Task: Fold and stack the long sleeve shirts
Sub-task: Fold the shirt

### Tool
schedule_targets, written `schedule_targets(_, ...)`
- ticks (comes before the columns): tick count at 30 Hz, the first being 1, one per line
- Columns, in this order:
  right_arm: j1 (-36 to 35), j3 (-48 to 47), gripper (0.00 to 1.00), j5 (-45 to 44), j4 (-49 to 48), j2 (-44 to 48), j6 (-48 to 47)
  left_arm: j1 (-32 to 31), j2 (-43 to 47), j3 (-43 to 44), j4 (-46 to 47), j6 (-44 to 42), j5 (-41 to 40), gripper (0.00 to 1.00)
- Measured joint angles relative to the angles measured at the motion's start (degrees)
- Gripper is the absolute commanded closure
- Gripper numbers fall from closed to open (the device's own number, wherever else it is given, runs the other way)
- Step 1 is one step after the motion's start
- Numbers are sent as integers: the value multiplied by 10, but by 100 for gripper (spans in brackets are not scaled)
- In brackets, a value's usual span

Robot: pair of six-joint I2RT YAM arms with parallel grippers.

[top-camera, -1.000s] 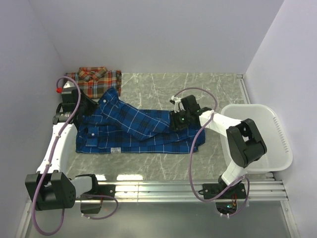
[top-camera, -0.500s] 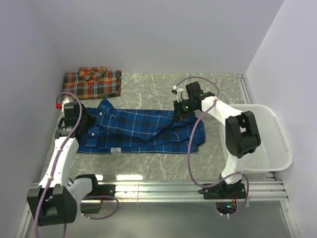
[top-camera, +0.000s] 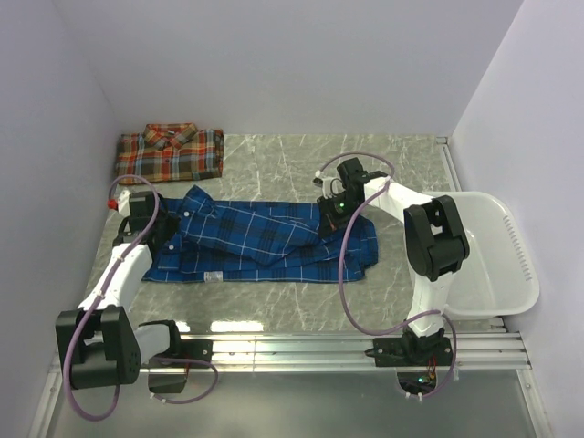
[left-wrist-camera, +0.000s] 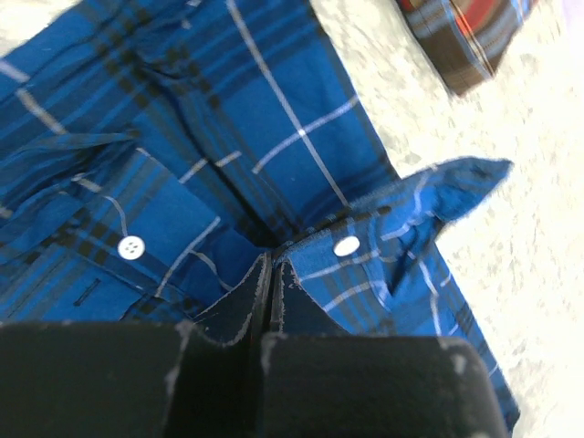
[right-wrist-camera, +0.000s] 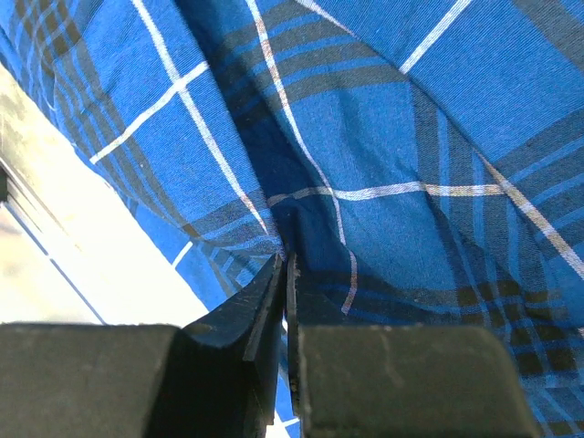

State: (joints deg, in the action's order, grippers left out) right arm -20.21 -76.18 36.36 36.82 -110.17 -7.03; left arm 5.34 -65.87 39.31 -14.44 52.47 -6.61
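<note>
The blue plaid long sleeve shirt [top-camera: 265, 242] lies spread across the middle of the table, with one part folded over its front. My left gripper [top-camera: 164, 230] is at its collar end. In the left wrist view that gripper [left-wrist-camera: 272, 265] is shut on blue cloth [left-wrist-camera: 255, 119] beside a white button. My right gripper [top-camera: 330, 212] sits on the shirt's right part. Seen from the right wrist, the right gripper [right-wrist-camera: 285, 260] is shut on a fold of the blue cloth [right-wrist-camera: 411, 137]. The red-orange plaid shirt [top-camera: 169, 153] lies folded at the back left, and its corner [left-wrist-camera: 465, 36] shows in the left wrist view.
A white plastic basket [top-camera: 522, 260] stands at the right edge of the table, close to the right arm's elbow. Walls close in the left, back and right sides. A metal rail [top-camera: 365, 351] with the arm bases runs along the near edge.
The raised left part of the blue shirt has come lower but is still held up as my left gripper moved toward the front. My right gripper shut on the cloth.
</note>
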Motion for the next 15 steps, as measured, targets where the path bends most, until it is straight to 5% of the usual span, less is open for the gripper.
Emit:
schedule_targets(5, 0, 0, 81, -3, -11, 2, 16, 1, 0, -6, -5, 23, -30, 91)
schedule_targets(6, 0, 0, 80, -3, -14, 3, 19, 2, 0, -8, -6, 25, -34, 83)
schedule_targets(7, 0, 0, 75, -3, -17, 6, 23, 2, 0, -9, -9, 25, -37, 60)
schedule_targets(9, -3, 2, 67, -3, -28, 16, 31, 3, 0, -9, -9, 21, -38, 41)
schedule_targets(10, -3, 5, 56, -3, -34, 24, 35, 4, 0, -9, -9, 17, -38, 25)
schedule_targets(15, -13, 21, 45, -15, -66, 70, 57, 5, 4, 7, -29, 0, -37, 14)
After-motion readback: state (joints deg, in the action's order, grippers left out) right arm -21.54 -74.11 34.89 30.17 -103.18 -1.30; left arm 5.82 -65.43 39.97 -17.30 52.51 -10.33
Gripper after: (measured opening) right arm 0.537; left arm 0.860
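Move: The left hand holds the sleeve cuff, to be laid on the shirt body about 5 cm below and 2 cm to its right. From this hand, the folded red shirt lies some 18 cm ahead and 2 cm left; the white tag lies 13 cm back and 9 cm right. The right fingertips are at the sleeve fold, which is straight below by about 1 cm; the shirt's right end lies 13 cm right and 4 cm back. The pinch on the cuff ends: the left fingers spread almost fully and let it go as that hand eases about 1.5 cm left and a little back. The right fingers open to about half and lift off the sleeve fold, first creeping forward, then rising roughly 4 cm while drifting forward and left. ##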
